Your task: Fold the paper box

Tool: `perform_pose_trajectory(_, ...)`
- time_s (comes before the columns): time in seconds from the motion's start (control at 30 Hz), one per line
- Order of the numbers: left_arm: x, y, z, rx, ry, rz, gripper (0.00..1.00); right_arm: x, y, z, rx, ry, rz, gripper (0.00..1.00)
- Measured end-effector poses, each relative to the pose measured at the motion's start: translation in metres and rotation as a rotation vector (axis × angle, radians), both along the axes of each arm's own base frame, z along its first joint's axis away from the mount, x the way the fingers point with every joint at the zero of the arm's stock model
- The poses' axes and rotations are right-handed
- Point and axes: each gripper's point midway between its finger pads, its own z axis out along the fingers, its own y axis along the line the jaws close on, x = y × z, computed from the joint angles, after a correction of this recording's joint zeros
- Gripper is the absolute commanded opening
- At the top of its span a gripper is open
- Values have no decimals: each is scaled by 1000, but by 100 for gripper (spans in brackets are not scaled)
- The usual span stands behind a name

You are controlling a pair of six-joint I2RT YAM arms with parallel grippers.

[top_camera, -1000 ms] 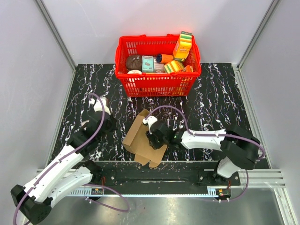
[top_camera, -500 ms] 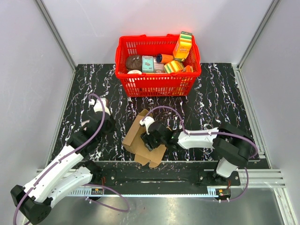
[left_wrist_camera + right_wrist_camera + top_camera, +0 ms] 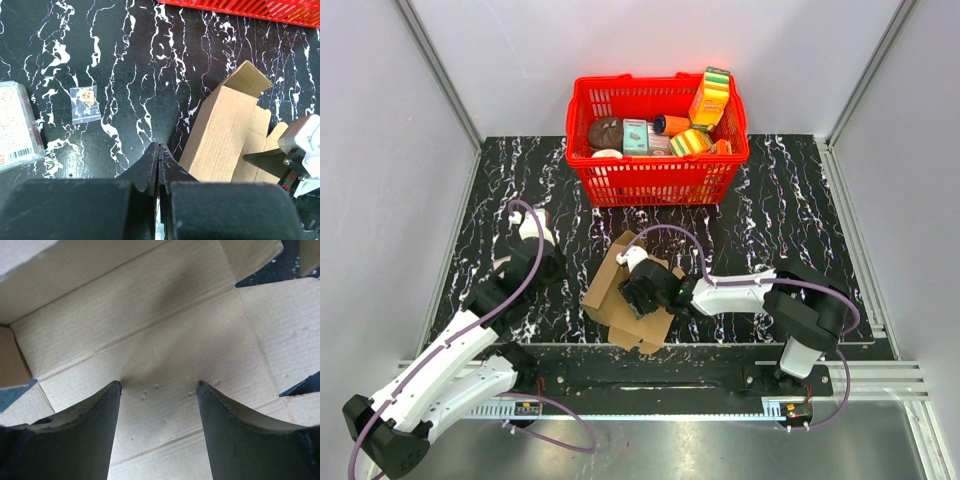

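The paper box [image 3: 606, 292] is a brown cardboard sheet lying partly folded on the black marble table, with one long wall raised on its left side [image 3: 225, 130]. My right gripper [image 3: 632, 297] is over the middle of the sheet. It stands open, both fingertips down at the inner panel [image 3: 165, 330] and nothing between them [image 3: 159, 386]. My left gripper [image 3: 542, 262] is shut and empty, and its tips [image 3: 158, 146] hover just left of the box's raised wall.
A red basket [image 3: 655, 180] full of colourful packages stands behind the box. In the left wrist view a small clear packet [image 3: 85, 103] and a printed pack [image 3: 17, 125] lie on the table to the left. Grey walls close in both sides.
My right gripper has opened and slid a little left across the cardboard. The left arm has not moved.
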Motion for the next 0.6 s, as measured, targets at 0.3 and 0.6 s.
perform_pose_trajectory(0.3, 0, 2, -2, 3, 1, 6, 1, 13, -23, 0, 25, 22, -317, 68)
perform_pose_trajectory(0.6, -1, 2, -9, 10, 12, 6, 1, 14, -58, -1, 96, 111, -797, 68)
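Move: The right gripper is low and open over the bottom panel of the paper box. The middle of the box is about 1 cm farther out and 1 cm to this hand's right, 1 cm below. Its standing side wall is some 4 cm to the left and 3 cm ahead. The near end flaps are about 9 cm back and 2 cm right. From the idle left gripper, the box's middle lies about 13 cm right, 2 cm back and 15 cm below. Drag the paper box to the right with the right gripper: keep the open fingertips down on the bottom panel and sweep them about 6 cm right, easing just slightly forward at the start. While sweeping, turn the wrist some 45 degrees clockwise, staying level and leaving the fingers spread. ##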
